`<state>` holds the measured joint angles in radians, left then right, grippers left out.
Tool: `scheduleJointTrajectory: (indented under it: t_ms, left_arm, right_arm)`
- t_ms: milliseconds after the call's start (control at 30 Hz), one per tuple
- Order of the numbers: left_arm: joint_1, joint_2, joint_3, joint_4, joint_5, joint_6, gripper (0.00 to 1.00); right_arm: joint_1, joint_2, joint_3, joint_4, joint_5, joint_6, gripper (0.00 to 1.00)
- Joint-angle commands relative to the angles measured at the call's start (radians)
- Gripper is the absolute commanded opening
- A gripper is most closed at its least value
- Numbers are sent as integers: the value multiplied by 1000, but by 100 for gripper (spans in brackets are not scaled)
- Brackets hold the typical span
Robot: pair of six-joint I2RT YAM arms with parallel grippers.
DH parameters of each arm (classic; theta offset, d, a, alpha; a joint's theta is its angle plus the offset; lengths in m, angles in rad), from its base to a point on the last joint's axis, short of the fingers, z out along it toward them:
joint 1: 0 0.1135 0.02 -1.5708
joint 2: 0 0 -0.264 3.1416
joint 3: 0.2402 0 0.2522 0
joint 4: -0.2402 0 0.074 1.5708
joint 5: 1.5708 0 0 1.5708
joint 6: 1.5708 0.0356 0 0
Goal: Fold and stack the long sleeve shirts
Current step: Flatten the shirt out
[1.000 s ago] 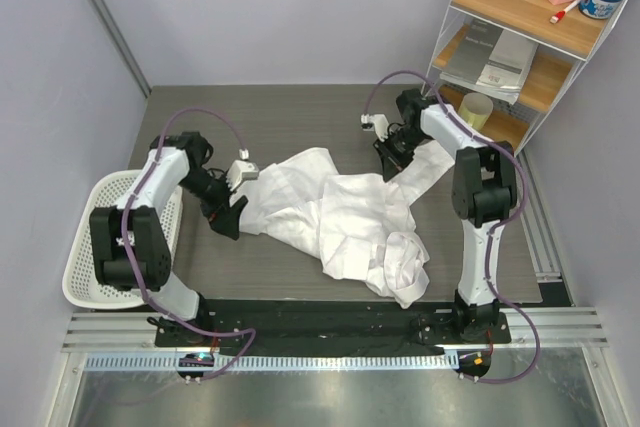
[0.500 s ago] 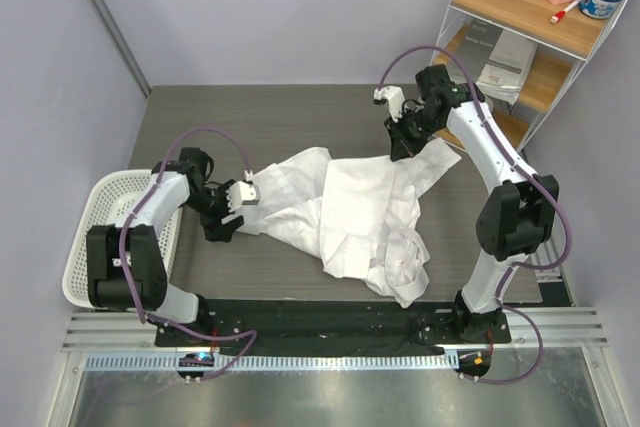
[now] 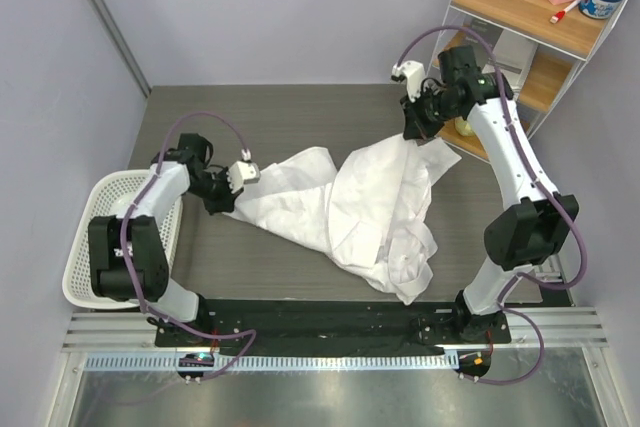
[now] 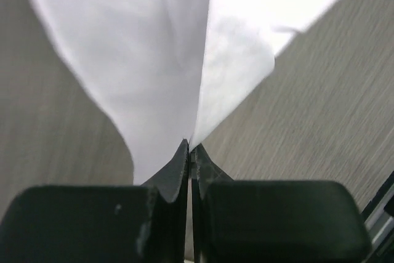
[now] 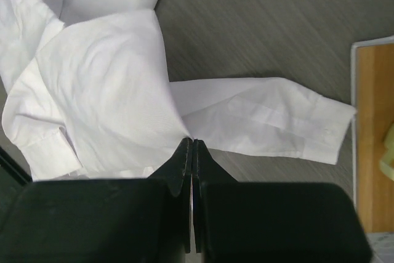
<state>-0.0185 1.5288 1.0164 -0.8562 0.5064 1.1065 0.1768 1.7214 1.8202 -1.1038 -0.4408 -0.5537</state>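
Note:
A white long sleeve shirt point(image 3: 350, 209) lies crumpled across the middle of the dark table. My left gripper point(image 3: 216, 203) is shut on its left edge; in the left wrist view the cloth point(image 4: 166, 53) fans up from the pinched tips point(image 4: 189, 147). My right gripper point(image 3: 413, 132) is shut on the shirt's far right part and holds it lifted above the table. In the right wrist view the cloth point(image 5: 104, 90) hangs from the tips point(image 5: 192, 142), and a sleeve with its cuff point(image 5: 271, 121) lies flat on the table below.
A white perforated basket point(image 3: 95, 247) stands at the table's left edge beside the left arm. A wire-and-wood shelf point(image 3: 520, 37) with booklets, a pink box and a jar stands at the far right, close to the right arm; its corner point(image 5: 372, 133) shows in the right wrist view.
My right gripper has risen and moved back-right toward the shelf, pulling the shirt up. My left gripper has shifted slightly back, and the cloth between the two is drawn tauter.

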Motion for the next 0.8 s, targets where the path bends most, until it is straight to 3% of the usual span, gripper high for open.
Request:
scheduleJointTrajectory:
  t_ms: [0,133,300,400,767]
  left_arm:
    - [6,-71,227,-56,86,-268,0]
    - [6,-49,482,-116,32,-497,0]
    - [6,-62,752,-135,-57,-617,0]
    - [5,-102,835,-132,-77,-655,0]
    - [5,-548,768,54,-106,-734,0]
  right_arm:
    - [-42,-94,163,70,59,58,1]
    - [-45,-132,267,189,135,103,1]
    - [-45,-189,389,333,261,159,1]
    - [-45,-256,407,439,315,179,1]
    - [-45,-555,427,542,362,198,1]
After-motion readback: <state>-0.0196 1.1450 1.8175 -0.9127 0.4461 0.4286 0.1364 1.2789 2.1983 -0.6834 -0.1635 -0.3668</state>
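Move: The left gripper already pinches the shirt's left end just above the table. The middle of the shirt lies some 31 cm to its right, about 1 cm farther out and 5 cm lower, with the white basket about 25 cm to its left and 6 cm back. From the raised right gripper, which also holds cloth, the shirt's middle is about 13 cm left, 9 cm back and 20 cm below; a loose sleeve lies 8 cm right, 3 cm ahead and 21 cm below, and the yellow cup 17 cm right, 14 cm ahead, 12 cm lower. Keep both grippers shut on the shirt and swing them up together, each nearly 40 cm. Carry the left one forward about 10 cm on the way, then back again above its start; ease the right one a little forward, then back, and some 7 cm to the right, away from the left. Tip both sets of fingers up and outward, the right by about 65 degrees. ##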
